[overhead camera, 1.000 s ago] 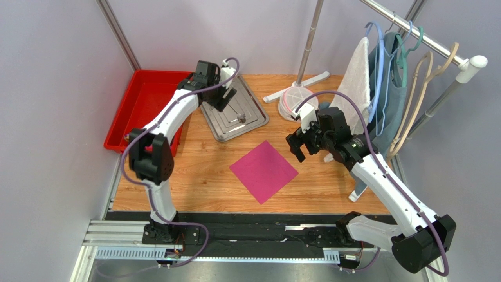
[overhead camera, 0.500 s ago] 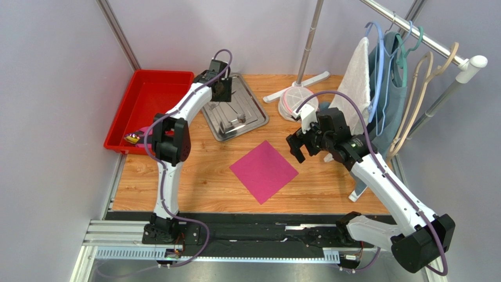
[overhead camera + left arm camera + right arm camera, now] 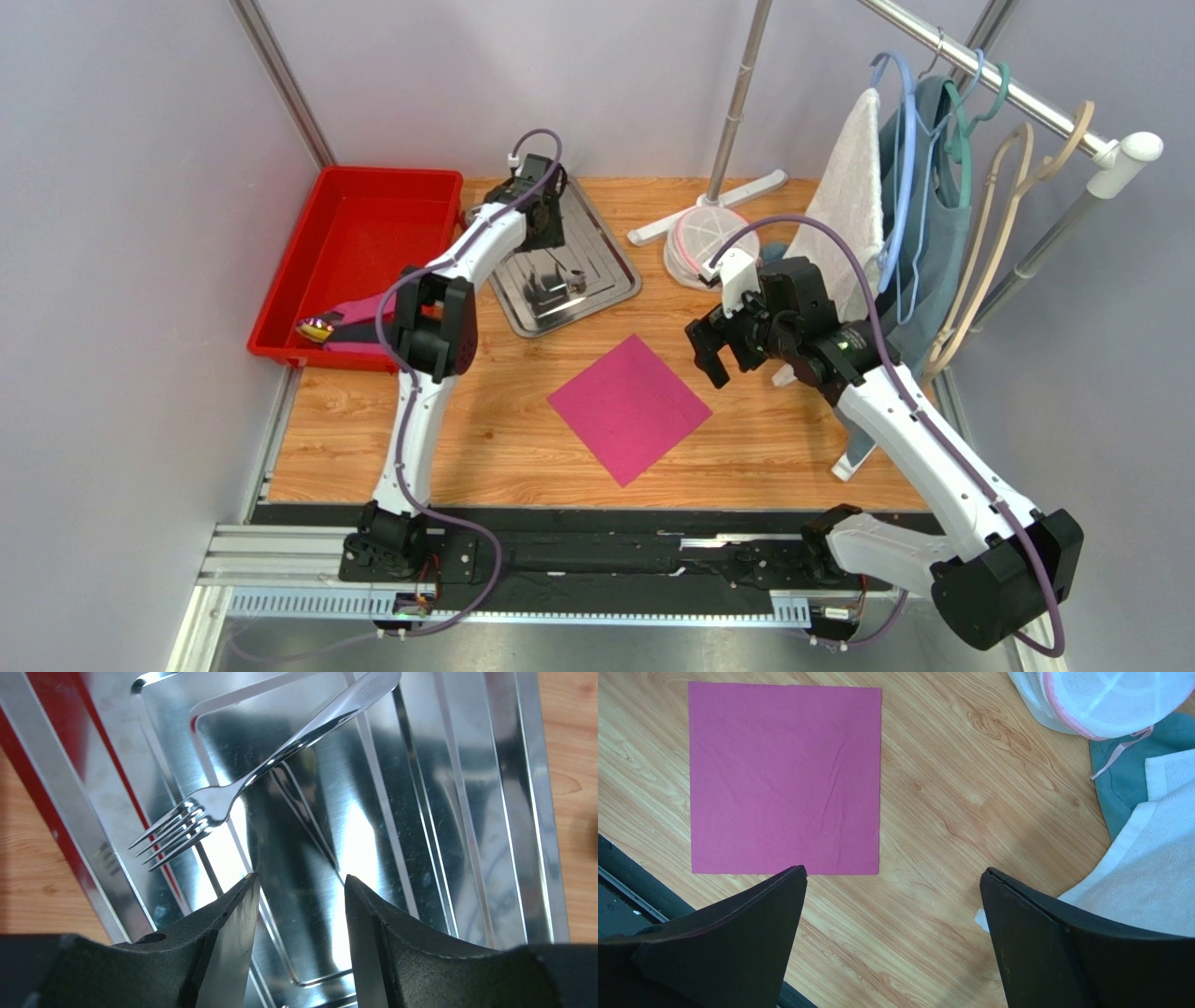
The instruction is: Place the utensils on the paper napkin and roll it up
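A shiny silver fork [image 3: 260, 766] lies slantwise in the steel tray [image 3: 491, 777], tines toward the lower left; it shows faintly in the top view [image 3: 565, 273]. My left gripper [image 3: 300, 882] is open and empty, low over the tray, its fingertips just below the fork's tines; it is over the tray's far part in the top view [image 3: 544, 224]. The magenta-pink paper napkin [image 3: 629, 408] lies flat and bare mid-table, also in the right wrist view [image 3: 784, 777]. My right gripper [image 3: 892, 875] is open and empty, hovering right of the napkin [image 3: 709, 343].
A red bin [image 3: 351, 252] holding a small dark-and-yellow thing [image 3: 317, 331] stands left of the steel tray [image 3: 603, 287]. A white mesh bag [image 3: 697, 249] and a pole base lie at the back. A rack with a white towel [image 3: 849, 189] and hangers fills the right side.
My left arm has come down low over the steel tray. My right arm and the napkin have stayed still.
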`<state>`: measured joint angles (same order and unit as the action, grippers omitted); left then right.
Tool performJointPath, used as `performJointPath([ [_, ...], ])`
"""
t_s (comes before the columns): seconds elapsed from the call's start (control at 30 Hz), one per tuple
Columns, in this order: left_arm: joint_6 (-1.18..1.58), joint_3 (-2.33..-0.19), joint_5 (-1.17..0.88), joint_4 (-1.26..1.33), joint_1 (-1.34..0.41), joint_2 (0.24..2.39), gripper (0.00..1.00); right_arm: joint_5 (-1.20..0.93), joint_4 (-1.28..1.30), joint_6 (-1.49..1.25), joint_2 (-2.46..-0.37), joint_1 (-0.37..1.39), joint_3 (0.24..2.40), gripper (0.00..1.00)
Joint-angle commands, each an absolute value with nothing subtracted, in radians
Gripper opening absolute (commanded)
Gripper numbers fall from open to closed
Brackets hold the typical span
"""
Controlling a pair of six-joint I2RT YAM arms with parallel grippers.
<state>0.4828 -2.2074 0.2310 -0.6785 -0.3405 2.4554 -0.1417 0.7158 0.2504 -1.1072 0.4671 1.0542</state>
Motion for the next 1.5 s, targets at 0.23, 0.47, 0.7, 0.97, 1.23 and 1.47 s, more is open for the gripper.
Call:
performJointPath([
  [0.23,0.506,-2.359,0.298,-0.709,-0.393,2.537,0.52,-0.149,0.673,0.23,-1.117,0.448,1.046,1.0],
  [0.47,0.54,-2.375,0.255,-0.752,-0.394,2.556,0.51,-0.143,0.669,0.226,-1.134,0.446,1.066,1.0],
  [0.7,0.581,-2.378,0.201,-0.793,-0.396,2.588,0.42,-0.129,0.676,0.225,-1.131,0.44,1.071,1.0],
  [0.97,0.607,-2.382,0.155,-0.831,-0.374,2.614,0.21,-0.109,0.678,0.232,-1.132,0.426,1.08,1.0],
  [1.23,0.638,-2.359,0.106,-0.857,-0.367,2.514,0.0,-0.107,0.683,0.235,-1.147,0.423,1.103,1.0],
  [1.47,0.545,-2.269,0.018,-0.873,-0.382,2.294,0.0,-0.123,0.727,0.227,-1.144,0.423,1.155,1.0],
])
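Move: The spoon lies on the steel tray with its handle end ahead-left and its bowl back-right; its middle is about 4 cm right of the left hand, 1 cm back and 3 cm below. The fork's middle is some 5 cm ahead of that hand, 1 cm left and 3 cm below. The tray's middle is about level, 3 cm right and 4 cm below. From the right hand, the spoon is roughly 27 cm ahead, 28 cm left and 17 cm below. The spoon's handle is what the left hand's half-open fingers go for: they slide about 3.5 cm right, sink some 2.5 cm onto it, then close fully and pinch it near its middle. Keeping the pinch, the hand then draws back towards the base about 2.5 cm, rising a little over 1 cm, while the wrist tips slightly further down. ##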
